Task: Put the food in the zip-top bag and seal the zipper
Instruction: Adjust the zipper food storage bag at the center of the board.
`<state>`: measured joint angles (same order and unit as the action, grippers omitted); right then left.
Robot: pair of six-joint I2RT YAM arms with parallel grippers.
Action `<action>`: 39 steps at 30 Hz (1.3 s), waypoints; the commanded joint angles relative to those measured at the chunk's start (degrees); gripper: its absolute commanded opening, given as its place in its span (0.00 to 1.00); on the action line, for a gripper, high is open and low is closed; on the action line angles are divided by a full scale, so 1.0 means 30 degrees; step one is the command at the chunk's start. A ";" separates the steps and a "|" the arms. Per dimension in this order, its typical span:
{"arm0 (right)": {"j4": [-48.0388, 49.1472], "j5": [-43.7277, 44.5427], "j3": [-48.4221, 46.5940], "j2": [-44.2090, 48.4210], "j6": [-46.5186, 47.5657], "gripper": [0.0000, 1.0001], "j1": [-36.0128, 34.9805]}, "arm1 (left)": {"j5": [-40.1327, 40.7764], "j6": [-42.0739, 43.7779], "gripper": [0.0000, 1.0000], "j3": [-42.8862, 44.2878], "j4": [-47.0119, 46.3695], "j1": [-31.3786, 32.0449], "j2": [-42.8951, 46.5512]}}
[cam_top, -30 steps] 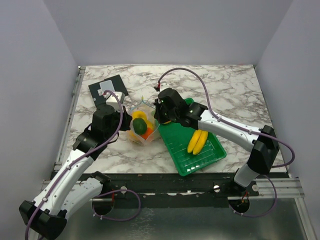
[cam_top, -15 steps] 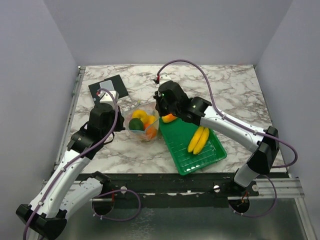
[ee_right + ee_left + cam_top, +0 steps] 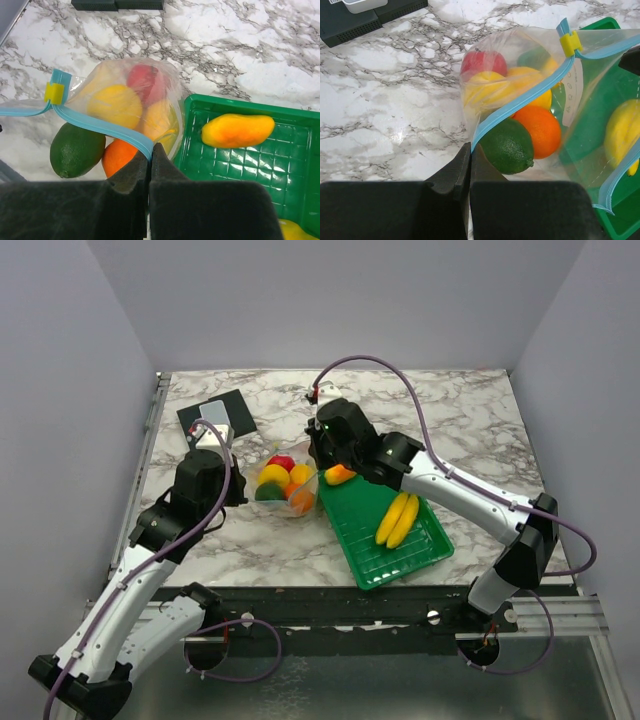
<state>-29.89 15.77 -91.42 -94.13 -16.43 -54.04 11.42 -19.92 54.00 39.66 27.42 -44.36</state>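
The clear zip-top bag [image 3: 285, 485] lies on the marble between my two grippers. It holds a red apple [image 3: 482, 62], a green avocado [image 3: 506, 145], an orange [image 3: 537, 130] and yellow pieces. Its light blue zipper [image 3: 520, 100] runs open across the mouth, with a yellow slider [image 3: 570, 43] at one end. My left gripper [image 3: 470, 147] is shut on the zipper strip's left end. My right gripper [image 3: 151, 147] pinches the zipper [image 3: 100, 127] at its other end. A bunch of bananas [image 3: 397, 520] and a yellow-orange mango [image 3: 237, 130] lie outside the bag in the tray.
The green slatted tray [image 3: 400, 555] sits right of the bag, angled toward the near edge. A black pad with a white box [image 3: 213, 417] lies at the far left. Grey walls enclose the table on three sides.
My right gripper has carried its end of the bag's mouth higher, and my left gripper has drawn the other end a little to the left. The bag has settled flatter, the red apple now shows, and more of the mango has come into sight.
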 commanded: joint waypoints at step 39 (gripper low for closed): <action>0.2600 -0.3471 0.0740 -0.2941 -0.2230 0.01 0.0530 | 0.0404 -0.0068 0.00 0.0036 -0.3297 -0.0018 -0.4991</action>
<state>-24.10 8.64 -91.55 -98.30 -20.93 -53.43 11.44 -19.07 58.96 32.21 27.40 -56.73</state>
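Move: The loaded bag hangs between both shut grippers, one pinching each end of its blue zipper. From the left hand the avocado is about 8 cm ahead, 6 cm right and 13 cm down; the orange, at a similar height, is 6 cm ahead and 12 cm right. From the right hand the avocado is some 10 cm left, 2 cm ahead and 14 cm down, the orange 4 cm left and level, and the mango in the green tray 8 cm right, 5 cm ahead. The bag of food gets a bounce from both hands, which keep their pinch on the zipper: the left dips about 6 cm, lifts beyond its starting height, then sinks back to it; the right drops some 8 cm, comes back up and starts to sink again. Meanwhile the left works forward about 5 cm and a little right, the right some 3 to 4 cm left, closing in on each other over the fruit, with only slight wrist tilts. ##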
